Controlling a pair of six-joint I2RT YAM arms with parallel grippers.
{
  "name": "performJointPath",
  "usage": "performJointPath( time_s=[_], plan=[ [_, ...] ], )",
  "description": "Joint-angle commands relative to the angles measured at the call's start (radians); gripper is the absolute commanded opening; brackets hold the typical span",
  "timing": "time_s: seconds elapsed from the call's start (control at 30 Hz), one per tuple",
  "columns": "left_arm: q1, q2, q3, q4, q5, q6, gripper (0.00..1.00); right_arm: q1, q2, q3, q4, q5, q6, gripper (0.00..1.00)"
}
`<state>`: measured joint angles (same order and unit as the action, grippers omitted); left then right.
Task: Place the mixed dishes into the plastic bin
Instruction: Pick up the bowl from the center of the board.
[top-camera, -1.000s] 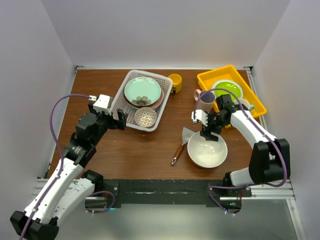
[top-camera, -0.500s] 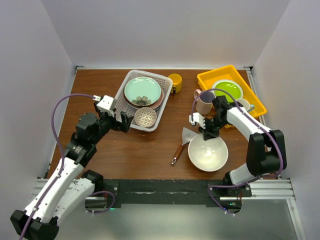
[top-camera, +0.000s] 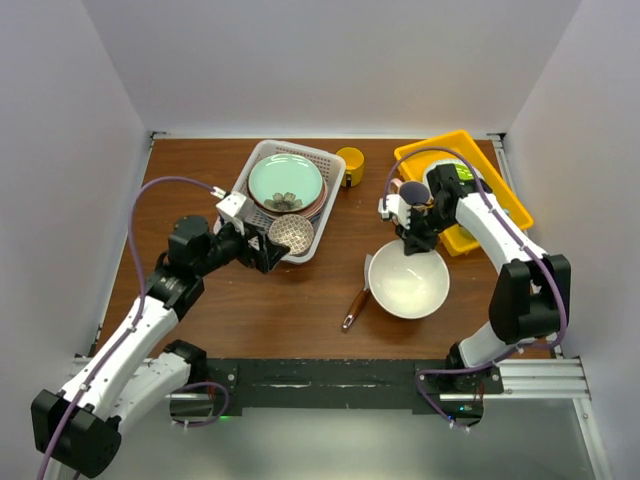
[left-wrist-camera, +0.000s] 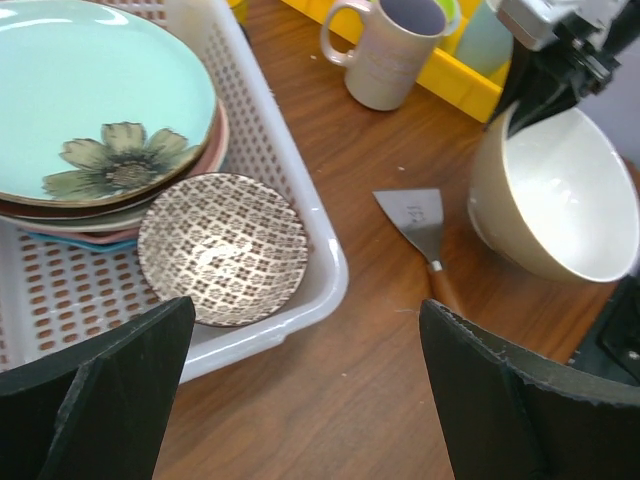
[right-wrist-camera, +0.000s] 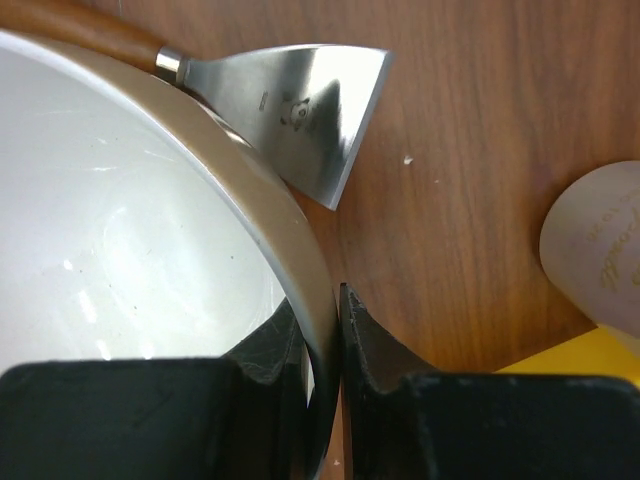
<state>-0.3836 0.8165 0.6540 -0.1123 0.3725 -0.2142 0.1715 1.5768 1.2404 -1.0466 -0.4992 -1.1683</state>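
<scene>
My right gripper (top-camera: 414, 246) (right-wrist-camera: 330, 330) is shut on the far rim of the large cream bowl (top-camera: 408, 281) (right-wrist-camera: 120, 250), one finger inside and one outside; the bowl (left-wrist-camera: 565, 200) hangs tilted just above the table. The white plastic bin (top-camera: 241, 192) (left-wrist-camera: 300, 190) at back centre holds a stack of plates topped by a pale green one (top-camera: 286, 181) (left-wrist-camera: 90, 100), plus the small patterned bowl (top-camera: 291, 233) (left-wrist-camera: 222, 248). My left gripper (top-camera: 263, 256) (left-wrist-camera: 305, 400) is open and empty by the bin's near right corner. A purple-lined cream mug (top-camera: 414, 196) (left-wrist-camera: 395, 55) and a yellow mug (top-camera: 350, 163) stand on the table.
A wooden-handled metal spatula (top-camera: 357, 300) (left-wrist-camera: 420, 218) (right-wrist-camera: 290, 100) lies partly under the bowl's left side. The yellow tray (top-camera: 470, 150) sits at the back right, behind the right arm. White walls close in three sides.
The right gripper closed on the cream bowl's rim and drew it up and back over the spatula blade. The left arm swung right to the bin's near corner.
</scene>
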Motion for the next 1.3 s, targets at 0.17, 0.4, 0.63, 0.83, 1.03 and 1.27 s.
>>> performJointPath(
  time_s=[0.17,0.4,0.63,0.83,1.03,1.27],
  plan=[
    [0.002,0.068,-0.051,0.210,0.244,-0.255,1.00,0.002,-0.168,-0.005,0.061,-0.179,0.409,0.00],
    [-0.225,0.088,-0.030,0.229,0.009,-0.356,1.00,0.002,-0.282,-0.134,0.220,-0.213,0.565,0.00],
    [-0.471,0.214,0.120,0.116,-0.398,-0.477,1.00,0.000,-0.299,-0.200,0.273,-0.236,0.584,0.00],
    [-0.649,0.387,0.283,-0.044,-0.668,-0.559,1.00,-0.010,-0.324,-0.223,0.290,-0.254,0.587,0.00],
    [-0.741,0.536,0.409,-0.136,-0.788,-0.583,1.00,-0.013,-0.333,-0.229,0.295,-0.249,0.585,0.00],
    [-0.805,0.728,0.584,-0.329,-0.938,-0.565,0.99,-0.015,-0.339,-0.233,0.295,-0.259,0.585,0.00]
  ],
)
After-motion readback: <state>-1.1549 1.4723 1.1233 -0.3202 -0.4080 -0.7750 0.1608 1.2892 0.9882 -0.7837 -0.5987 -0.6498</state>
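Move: The white bowl, hanging by its far rim from the right fingers, has its middle about 26 cm right of the left hand, 3 cm nearer the base and 15 cm below. From that left hand, the spatula lies 17 cm right, 5 cm back and 21 cm down; the patterned bowl in the bin about 8 cm ahead, 3 cm right, 18 cm down. From the right hand, the white bowl's middle is 7 cm back, 2 cm left, 4 cm down; the grey mug some 9 cm ahead, 1 cm left, 6 cm down. The white bowl, already lifted, stays pinched by its rim while the right hand draws it back and slightly left, turning it about 25 degrees clockwise; it rises, dips a little, then holds nearly still. The left hand sweeps some 19 cm right to the bowl's left rim, also drawing back and sinking late, its wide-open fingers tipping down. ##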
